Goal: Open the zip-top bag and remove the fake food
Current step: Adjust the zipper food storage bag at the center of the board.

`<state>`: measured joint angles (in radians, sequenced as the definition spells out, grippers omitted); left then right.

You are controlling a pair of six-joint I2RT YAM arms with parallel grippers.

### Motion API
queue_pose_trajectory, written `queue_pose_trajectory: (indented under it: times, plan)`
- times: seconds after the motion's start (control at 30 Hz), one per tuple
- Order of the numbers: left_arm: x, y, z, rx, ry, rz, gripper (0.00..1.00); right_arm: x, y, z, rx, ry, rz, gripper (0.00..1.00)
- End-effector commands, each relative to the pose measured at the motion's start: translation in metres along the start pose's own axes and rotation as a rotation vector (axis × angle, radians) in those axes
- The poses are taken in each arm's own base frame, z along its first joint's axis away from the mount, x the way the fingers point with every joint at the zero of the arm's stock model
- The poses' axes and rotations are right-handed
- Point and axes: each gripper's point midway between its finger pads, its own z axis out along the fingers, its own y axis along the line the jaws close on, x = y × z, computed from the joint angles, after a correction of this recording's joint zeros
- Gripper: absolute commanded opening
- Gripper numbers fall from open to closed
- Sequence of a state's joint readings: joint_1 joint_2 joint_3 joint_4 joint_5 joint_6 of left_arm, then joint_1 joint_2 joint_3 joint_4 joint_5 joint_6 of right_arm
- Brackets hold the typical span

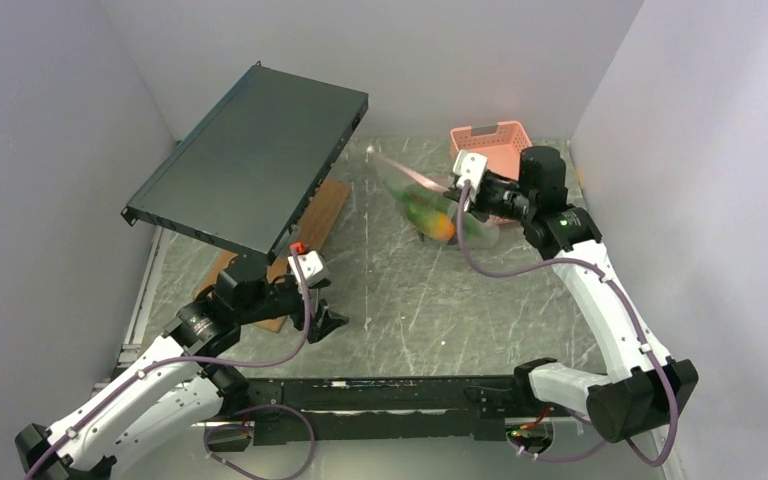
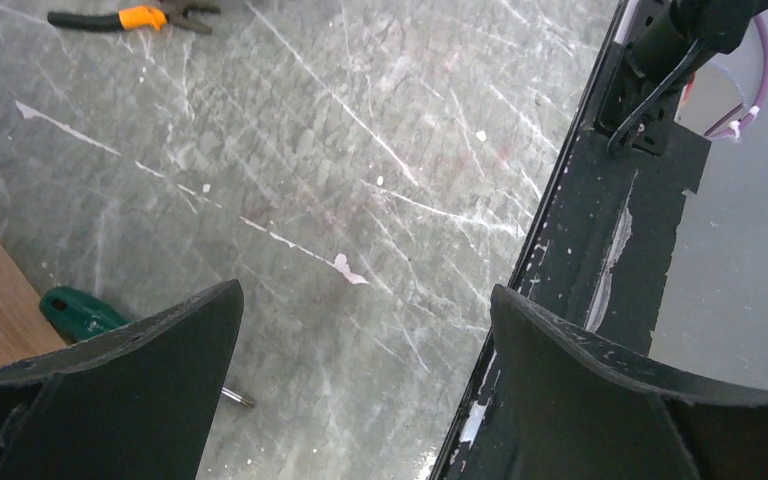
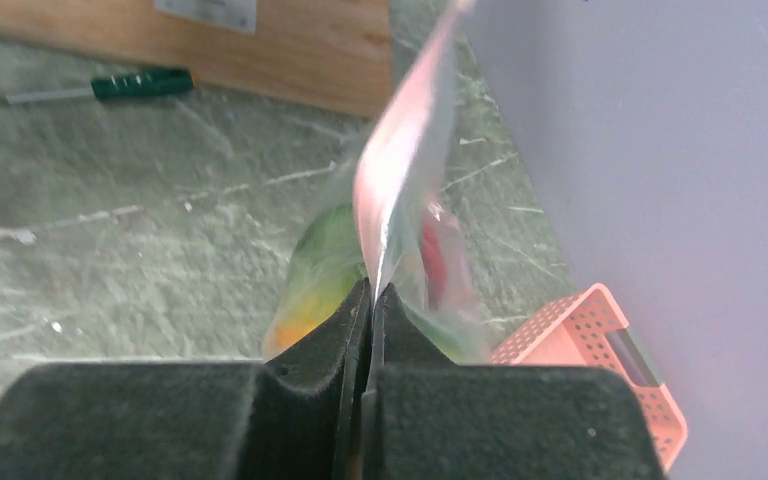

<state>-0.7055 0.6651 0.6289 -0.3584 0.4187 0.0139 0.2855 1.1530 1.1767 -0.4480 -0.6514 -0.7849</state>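
Observation:
The zip-top bag (image 1: 422, 200) is lifted off the table at the back right, its pale pink zip strip (image 3: 400, 160) running up and away from my right gripper (image 3: 372, 291). That gripper (image 1: 463, 196) is shut on the bag's edge. Inside the bag, blurred, is fake food: an orange-green mango (image 3: 312, 285), a red piece (image 3: 439, 262) and something green. My left gripper (image 2: 365, 290) hangs open and holds nothing, over bare table by the near edge (image 1: 326, 320), far from the bag.
A pink basket (image 1: 491, 146) stands behind the bag by the right wall. A tilted black flat case (image 1: 250, 160) rests over a wooden board (image 1: 317, 222) at the left. A green-handled screwdriver (image 2: 78, 312) and orange-handled pliers (image 2: 136, 17) lie on the table.

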Motion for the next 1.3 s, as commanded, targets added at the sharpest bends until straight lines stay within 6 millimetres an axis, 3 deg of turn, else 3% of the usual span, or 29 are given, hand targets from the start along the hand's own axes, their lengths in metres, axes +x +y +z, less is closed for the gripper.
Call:
queue_pose_trajectory:
  times: [0.0,0.23,0.63,0.87,1.13,1.27]
  plan:
    - [-0.023,-0.009,-0.005,0.040,-0.108,0.055,1.00,-0.040,-0.011,-0.012,-0.028,-0.121,0.141,0.00]
    - [-0.025,-0.006,-0.006,0.015,-0.111,0.054,1.00,-0.054,-0.009,-0.024,-0.057,-0.187,0.220,0.00]
    - [-0.030,-0.002,-0.008,-0.011,-0.153,0.068,1.00,-0.053,0.054,-0.054,-0.261,-0.192,0.131,0.00]
    - [-0.039,-0.005,-0.007,0.011,-0.202,0.105,1.00,-0.068,0.070,-0.072,-0.332,-0.226,0.058,0.00]
    - [-0.058,-0.009,-0.009,0.031,-0.329,0.196,1.00,-0.064,0.083,-0.079,-0.380,-0.207,0.035,0.00]
    - [-0.077,-0.007,-0.009,0.018,-0.420,0.245,1.00,-0.066,0.098,-0.085,-0.443,-0.235,0.029,0.00]
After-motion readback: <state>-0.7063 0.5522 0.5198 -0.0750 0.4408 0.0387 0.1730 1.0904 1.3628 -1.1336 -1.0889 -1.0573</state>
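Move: My right hand grips the near right end of the zip strip; the bag's middle sits about 2 cm ahead, 6 cm left and 14 cm below it. The pliers lie roughly 9 cm ahead and 9 cm left of that hand, and the pink basket some 20 cm ahead and 12 cm right, both well over 20 cm down. From my empty left hand the bag is about 20 cm ahead, 22 cm right and 5 cm lower. Keeping the strip end pinched, I lift my right hand another 2 cm, then draw the hanging bag straight back about 12 cm, away from the basket to the middle of the work area, swinging the fingers some 20 degrees counter-clockwise so they point more squarely left. My left hand, still wide open, rises about 4 cm and tips its fingers up. ##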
